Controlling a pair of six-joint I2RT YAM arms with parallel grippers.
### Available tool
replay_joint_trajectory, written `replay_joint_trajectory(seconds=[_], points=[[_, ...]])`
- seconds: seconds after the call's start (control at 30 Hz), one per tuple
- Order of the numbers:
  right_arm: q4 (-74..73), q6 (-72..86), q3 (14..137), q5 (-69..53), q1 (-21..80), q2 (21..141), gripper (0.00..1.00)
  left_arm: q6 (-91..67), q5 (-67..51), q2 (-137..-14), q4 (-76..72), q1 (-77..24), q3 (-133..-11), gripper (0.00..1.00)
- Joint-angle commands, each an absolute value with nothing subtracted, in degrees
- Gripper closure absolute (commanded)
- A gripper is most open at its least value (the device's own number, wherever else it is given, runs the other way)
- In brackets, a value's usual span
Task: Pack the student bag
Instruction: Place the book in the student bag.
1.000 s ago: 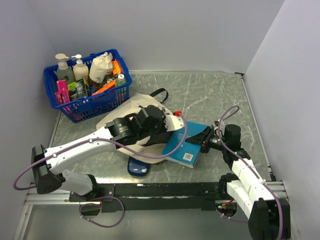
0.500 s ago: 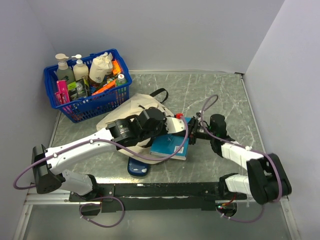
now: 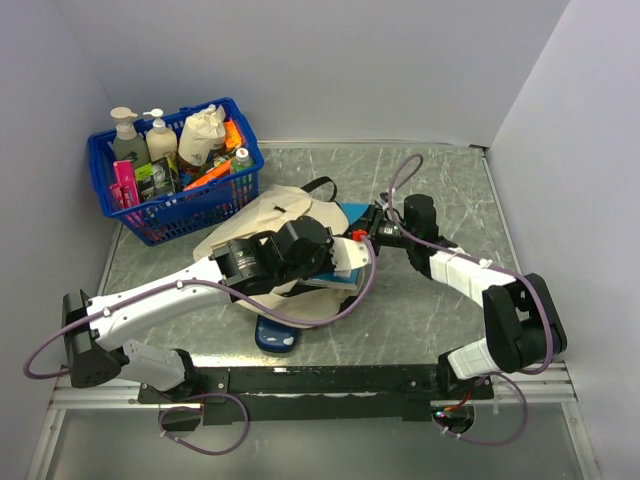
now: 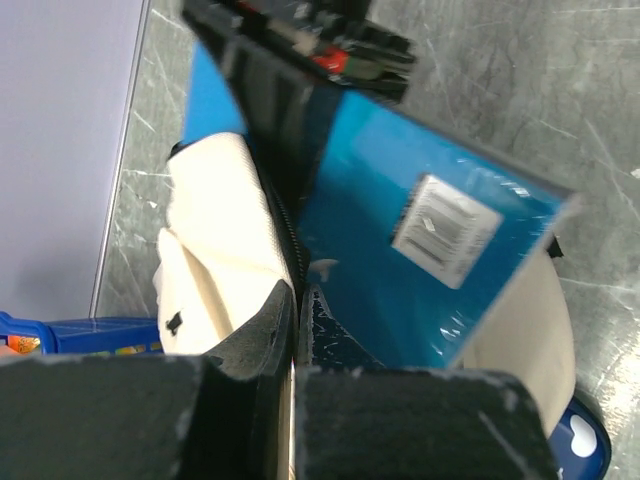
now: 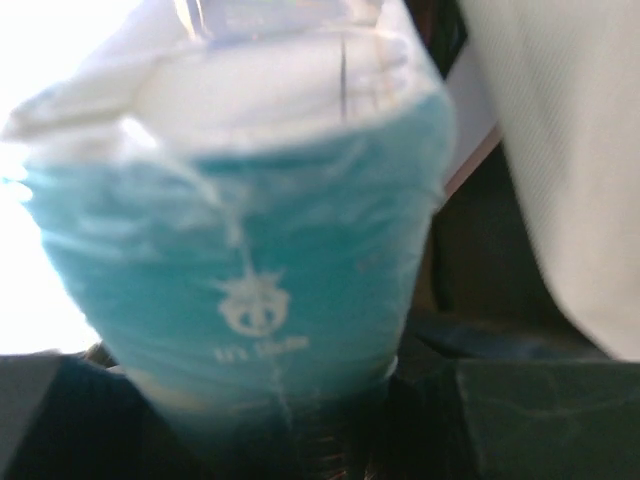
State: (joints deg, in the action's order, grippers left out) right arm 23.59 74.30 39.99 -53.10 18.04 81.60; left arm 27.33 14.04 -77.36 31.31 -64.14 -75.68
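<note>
The student bag, cream with black straps, lies in the middle of the table. My left gripper is shut on the black-trimmed edge of its opening, with cream fabric to its left. A blue book wrapped in clear film lies tilted at the opening, its barcode label facing up. My right gripper is shut on the book's spine end, just right of the bag. In the top view the left arm hides most of the book.
A blue plastic basket full of bottles and a small cloth pouch stands at the back left. A dark blue object lies by the bag's near side. Grey walls close in the left, back and right.
The right gripper has carried the blue book left and away from me, from the open table to the bag's mouth. The left gripper has kept its hold on the bag.
</note>
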Motion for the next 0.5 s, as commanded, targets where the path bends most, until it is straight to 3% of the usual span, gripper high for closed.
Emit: replay_joint_trajectory(seconds=[0.0,0.17,0.47], points=[[17.9,61.9,48.8,-48.7,18.5,81.1,1.00,26.7,8.4,-73.7,28.1,-65.9,-78.4,0.99],[28.2,67.8,43.3,-42.0,18.7,80.5,1.00,25.1,7.4,-73.7,28.4,-65.9,-79.0,0.99],[34.7,73.9,49.7,-29.8,33.1,86.0,1.00,23.8,8.2,-77.3,30.8,-66.9,-82.3,0.99]])
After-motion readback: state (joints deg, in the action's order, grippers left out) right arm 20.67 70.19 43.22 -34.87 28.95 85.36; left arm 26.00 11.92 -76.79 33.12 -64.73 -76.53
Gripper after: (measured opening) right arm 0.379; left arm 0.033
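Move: About 5 cm back, 4 cm to the left and 5 cm below the right hand, which already grips the book, lies the bag mouth. From that hand, the black strap loop is some 8 cm farther out, 4 cm left and 14 cm lower; the pencil case is about 20 cm back, 13 cm left and 17 cm down. For the left hand, shut on the bag's rim, the mouth is roughly 3 cm back, 3 cm right and 7 cm below. Feeding the book into the held-open bag, the right hand first eases a little forward and sinks, then swings left, about 5 cm left and 3 cm down in all, its fingers tipping down slightly and keeping their grip on the book. The left hand keeps pinching the bag's rim and draws back about 1 cm. ##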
